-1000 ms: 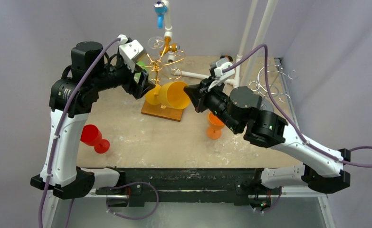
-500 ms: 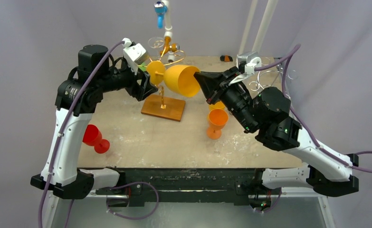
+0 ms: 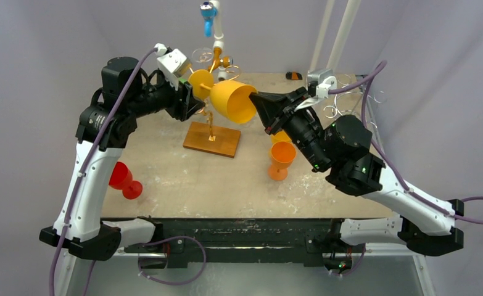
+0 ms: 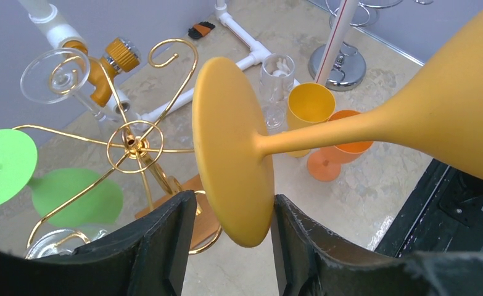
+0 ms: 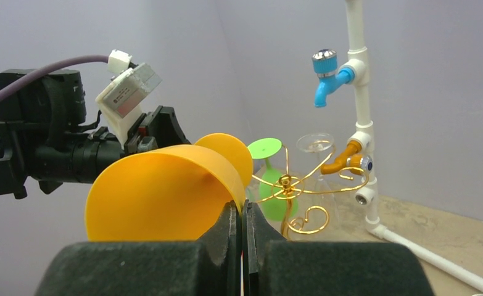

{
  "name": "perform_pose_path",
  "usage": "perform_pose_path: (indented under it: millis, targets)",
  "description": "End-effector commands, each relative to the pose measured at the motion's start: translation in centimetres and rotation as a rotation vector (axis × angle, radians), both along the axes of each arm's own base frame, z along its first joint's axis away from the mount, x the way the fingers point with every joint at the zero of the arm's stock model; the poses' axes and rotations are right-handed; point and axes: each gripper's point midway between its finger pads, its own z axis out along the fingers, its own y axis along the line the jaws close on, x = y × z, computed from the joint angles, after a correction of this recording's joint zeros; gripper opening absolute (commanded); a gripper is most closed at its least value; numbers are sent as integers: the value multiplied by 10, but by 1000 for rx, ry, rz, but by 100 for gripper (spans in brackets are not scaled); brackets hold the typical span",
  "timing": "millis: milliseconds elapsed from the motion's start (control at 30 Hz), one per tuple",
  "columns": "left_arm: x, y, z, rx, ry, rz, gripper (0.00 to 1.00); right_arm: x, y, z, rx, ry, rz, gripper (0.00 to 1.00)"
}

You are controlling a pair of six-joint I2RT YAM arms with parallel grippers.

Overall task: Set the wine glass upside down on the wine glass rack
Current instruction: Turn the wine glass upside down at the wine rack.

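The yellow wine glass (image 3: 232, 102) lies on its side in the air above the gold wire wine glass rack (image 3: 211, 123). My right gripper (image 3: 258, 102) is shut on the bowl's rim (image 5: 242, 209), pinching the thin wall. The glass's foot (image 4: 229, 154) points left and sits between the fingers of my left gripper (image 4: 232, 206), which is open. The right finger (image 4: 300, 240) touches the foot's edge, while a gap shows at the left finger (image 4: 165, 240). The rack's hub (image 4: 134, 145) is just behind and below the foot.
A green glass (image 4: 1, 166) and clear glasses (image 4: 57, 74) hang on the rack. An orange glass (image 3: 280, 157) and a yellow cup (image 4: 311, 105) stand right of the rack's wooden base (image 3: 213, 139). A red glass (image 3: 123, 179) lies front left. A blue-tapped pipe (image 3: 209, 12) rises behind; a chrome stand (image 3: 350, 102) is back right.
My right arm has raised the yellow glass's bowl a little. My left gripper's fingers have narrowed around the foot.
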Motion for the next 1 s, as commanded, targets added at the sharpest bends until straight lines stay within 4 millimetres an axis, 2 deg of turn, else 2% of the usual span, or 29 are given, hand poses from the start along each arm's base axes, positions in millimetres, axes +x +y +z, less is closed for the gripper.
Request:
perform_pose_path:
  millis: [0,167,200,300,333,367,400,433,533,567,600,800,967]
  targets:
    - [-1,-2,30,-85,-89,15,51,-12,3,4,57,-2,66,0]
    - [-16,-10,35,-113,-102,-67,52,-12,8,-2,78,5,83,0]
    - [-18,-12,34,-111,-104,-84,46,-13,9,-3,82,5,88,0]
    - [-18,-14,33,-92,-108,-106,4,-14,9,-6,82,3,94,0]
    - [-16,-13,32,-78,-111,-107,0,-14,10,-8,79,5,95,0]
    - [-15,-12,31,-64,-116,-104,0,-14,10,-9,72,7,97,4]
    - [-14,-10,32,-51,-126,-99,0,-14,11,-11,64,14,100,10]
    - [-13,-8,32,-38,-146,-94,0,-15,12,-13,56,19,105,21]
    - [-9,-1,42,8,-254,-80,0,-17,14,-26,-14,67,122,65]
    - [-8,1,45,31,-299,-79,0,-20,14,-29,-45,79,136,90]
    - [-6,5,48,58,-340,-74,0,-24,14,-27,-78,86,158,98]
    - [-4,17,61,244,-579,-104,0,-49,16,-42,-286,166,319,99]
    - [-18,22,72,366,-819,-157,0,-63,20,-39,-324,174,448,99]
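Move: The yellow glass lies on its side between the hands: its foot is about 3 cm ahead, 2 cm right and 3 cm above the left hand point, between the open fingers. The gold rack's hub sits some 12 cm ahead of the left hand, no offset sideways, 10 cm below; the hung green glass is about 17 cm ahead, 8 cm left and 13 cm below. From the right hand, still pinching the rim, the foot lies roughly 5 cm ahead, 14 cm left, 3 cm lower. Ease the left gripper up and slightly back and shut it on the yellow glass's foot, while the right, still holding the rim, sinks. Then open the right fingers wide to free the rim and draw that hand back, ending about 5 cm lower. Keep the left grip and rise to about 5 cm in all, edging left and tipping the fingers up some 30 degrees to swing the bowl downward. ##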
